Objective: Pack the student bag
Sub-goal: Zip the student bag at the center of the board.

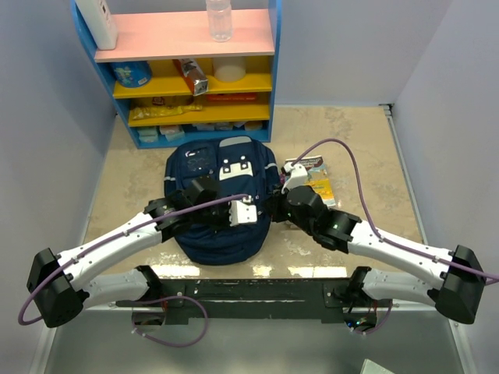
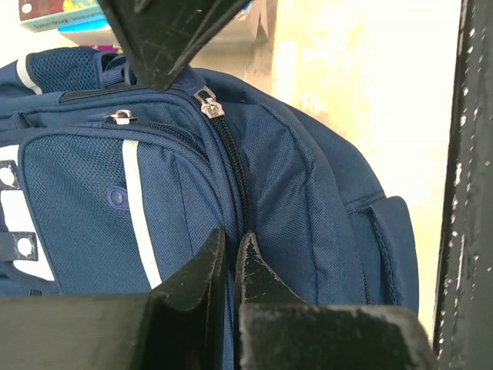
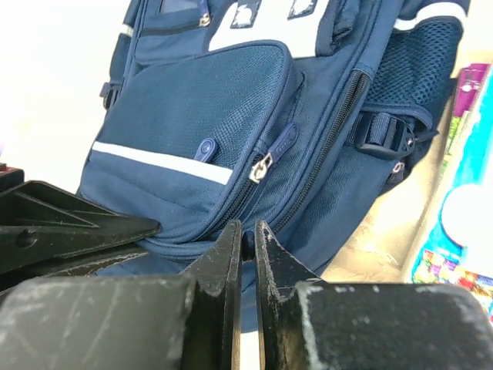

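The student bag (image 1: 222,195), navy with light stripes and a white patch, lies flat in the middle of the table. My left gripper (image 1: 261,209) reaches across it to its right side. In the left wrist view that gripper (image 2: 231,245) is shut where the main zip track (image 2: 231,162) runs between its tips, pinching the student bag (image 2: 308,200) there. A silver zip slider (image 2: 208,104) sits higher up. My right gripper (image 1: 274,204) meets it from the right. In its own view the right gripper (image 3: 246,235) is shut on a small dark blue zip tab of the student bag (image 3: 192,100).
A blue shelf unit (image 1: 187,35) with a pink top stands at the back, holding a clear bottle (image 1: 219,19) and snack packs. Colourful books (image 1: 316,175) lie right of the bag, also seen as a bright book (image 3: 462,216). Grey walls close in both sides.
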`<state>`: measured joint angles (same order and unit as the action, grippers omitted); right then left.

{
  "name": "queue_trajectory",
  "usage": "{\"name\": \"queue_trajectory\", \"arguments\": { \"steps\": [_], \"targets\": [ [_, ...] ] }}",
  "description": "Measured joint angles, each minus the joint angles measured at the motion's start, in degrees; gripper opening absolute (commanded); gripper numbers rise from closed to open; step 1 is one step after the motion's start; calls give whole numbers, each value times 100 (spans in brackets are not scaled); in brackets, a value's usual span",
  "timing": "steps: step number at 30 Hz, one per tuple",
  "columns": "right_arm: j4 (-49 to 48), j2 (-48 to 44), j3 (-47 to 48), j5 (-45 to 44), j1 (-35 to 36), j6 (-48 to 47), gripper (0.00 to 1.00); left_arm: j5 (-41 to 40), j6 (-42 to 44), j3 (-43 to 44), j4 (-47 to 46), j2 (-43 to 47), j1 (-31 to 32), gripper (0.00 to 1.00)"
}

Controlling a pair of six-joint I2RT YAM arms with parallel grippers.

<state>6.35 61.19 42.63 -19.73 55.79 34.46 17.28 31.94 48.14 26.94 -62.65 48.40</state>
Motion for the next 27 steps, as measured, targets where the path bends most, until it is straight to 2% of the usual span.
{"name": "queue_trajectory", "arguments": {
  "steps": [8, 14, 27],
  "targets": [
    [-461, 291, -98, 514, -678, -203, 0, -26, 391, 225, 498, -11, -31, 0],
    [-870, 909, 42, 1095, -1335, -258, 0, 17, 640, 457, 876, -11, -39, 0],
    [-1082, 2452, 942, 1202, -1722, -417, 0, 236, 999, 610, 1786, -4, -44, 0]
  ]
}}
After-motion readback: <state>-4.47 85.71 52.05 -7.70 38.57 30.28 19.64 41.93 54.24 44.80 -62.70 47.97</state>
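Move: The right hand already grips the main zipper's pull. The next stretch of track runs along the student bag's right side to a point about 12 cm ahead and 6 cm below; the white snap panel lies about 13 cm ahead and 12 cm left, the front-pocket pull some 4 cm ahead and 1 cm left, and the yellow book roughly 8 cm ahead, 14 cm right. From the left hand, pinching the seam behind, the main pull is about 2 cm ahead and 7 cm right. Keeping its pinch on the main zipper pull, the right hand drags it forward along the bag's right side, about 11 cm, sinking some 5 cm with its fingers tipping slightly down. The left fingers stay shut on the seam behind; that hand goes left, then also back, about 4 cm in all, rolling some 10 degrees and drawing the seam away from the pull. ##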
